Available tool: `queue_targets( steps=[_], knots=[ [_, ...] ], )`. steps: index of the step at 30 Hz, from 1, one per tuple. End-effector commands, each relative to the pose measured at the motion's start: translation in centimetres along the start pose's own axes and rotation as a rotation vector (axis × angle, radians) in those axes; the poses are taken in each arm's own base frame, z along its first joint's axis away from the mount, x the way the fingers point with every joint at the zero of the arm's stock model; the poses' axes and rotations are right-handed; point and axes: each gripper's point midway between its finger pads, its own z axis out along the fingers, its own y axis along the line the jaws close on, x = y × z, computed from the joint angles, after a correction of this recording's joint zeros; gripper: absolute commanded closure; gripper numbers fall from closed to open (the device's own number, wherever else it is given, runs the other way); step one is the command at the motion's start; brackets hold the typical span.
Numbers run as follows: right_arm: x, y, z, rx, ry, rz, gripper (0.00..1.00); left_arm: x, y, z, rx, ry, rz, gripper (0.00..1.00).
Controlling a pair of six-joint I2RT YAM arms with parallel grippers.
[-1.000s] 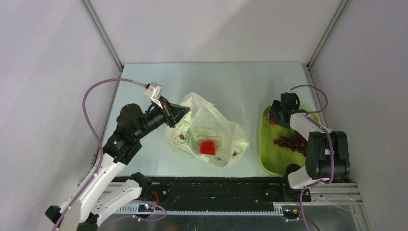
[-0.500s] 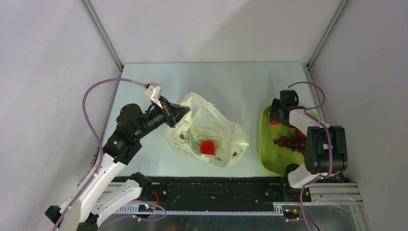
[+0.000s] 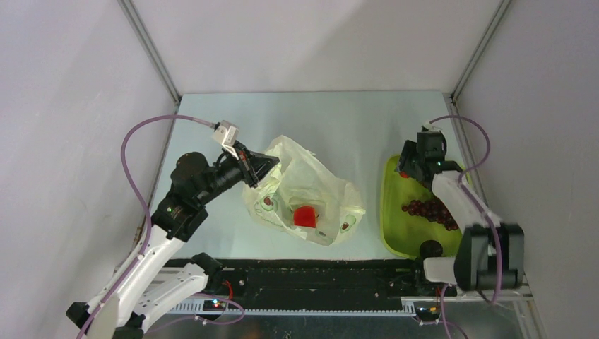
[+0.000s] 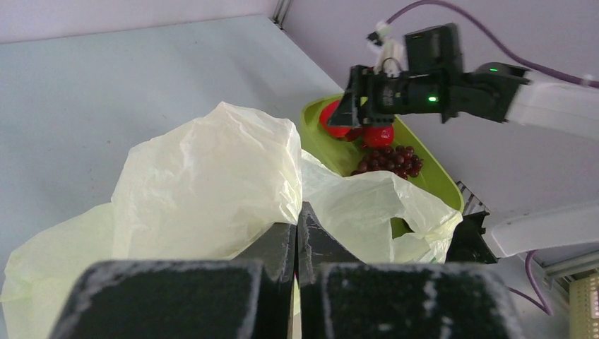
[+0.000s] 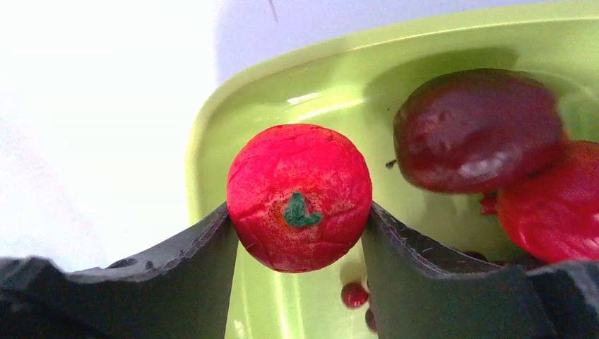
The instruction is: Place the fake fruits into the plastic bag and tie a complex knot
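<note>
The plastic bag (image 3: 314,185) lies crumpled mid-table with one red fruit (image 3: 305,216) showing in its open mouth. My left gripper (image 3: 264,167) is shut on the bag's left rim (image 4: 212,176), its jaws pressed together on the film (image 4: 297,215). My right gripper (image 5: 297,207) is shut on a round red fruit (image 5: 299,198) with a green stem mark, just over the far end of the lime-green tray (image 5: 282,78). A dark maroon fruit (image 5: 477,131) and another red fruit (image 5: 551,205) lie beside it. The grape cluster (image 3: 427,209) rests mid-tray.
The tray (image 3: 393,229) sits at the right, close to the side wall and the right arm's base. In the left wrist view the right gripper (image 4: 357,116) hangs over the tray (image 4: 427,180) behind the bag. Purple cables loop above both wrists.
The right gripper's jaws have narrowed onto the red fruit. Its wrist has shifted slightly toward the far end of the tray and the arm has swung rightward. The left arm and bag have not moved.
</note>
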Motion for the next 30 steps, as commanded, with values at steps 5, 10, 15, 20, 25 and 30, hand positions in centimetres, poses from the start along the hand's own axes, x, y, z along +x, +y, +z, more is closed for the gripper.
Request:
queue_targets(
  steps=[5, 10, 15, 20, 25, 30],
  knots=[
    [-1.9, 3.2, -11.7, -0.227, -0.223, 0.018, 0.52, -1.0, -0.7, -0.3, 0.032, -0.041, 0.013, 1.00],
    [-1.1, 7.6, -17.4, -0.454, -0.256, -0.021, 0.52, -1.0, -0.8, -0.3, 0.037, -0.043, 0.014, 1.00],
    [-0.5, 11.4, -22.0, -0.592, -0.281, -0.092, 0.52, -0.9, -0.8, -0.3, 0.038, -0.041, 0.012, 1.00],
    [0.7, 16.6, -27.3, -0.786, -0.301, -0.155, 0.52, -0.9, -0.7, -0.3, 0.036, -0.042, 0.012, 1.00],
    [2.1, 21.2, -30.9, -0.910, -0.330, -0.197, 0.52, -0.9, -0.7, -0.3, 0.035, -0.042, 0.012, 1.00],
    [4.8, 24.8, -31.8, -0.936, -0.301, -0.311, 0.52, -0.9, -0.7, -0.2, 0.036, -0.040, 0.011, 1.00]
  ],
)
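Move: The right hand already holds a red fruit just clear of the green tray; the open bag's middle lies roughly 29 cm to its left, 13 cm back and about level in height. From that hand the purple fruit is some 9 cm right, level fore and aft, and the grapes 8 cm right, 9 cm back, both 5 to 7 cm lower. The left hand pinches the bag's rim, the bag's middle some 9 cm right, 1 cm back and 20 cm below. The right hand carries the held fruit up first, then some 25 cm left and back towards the bag. ##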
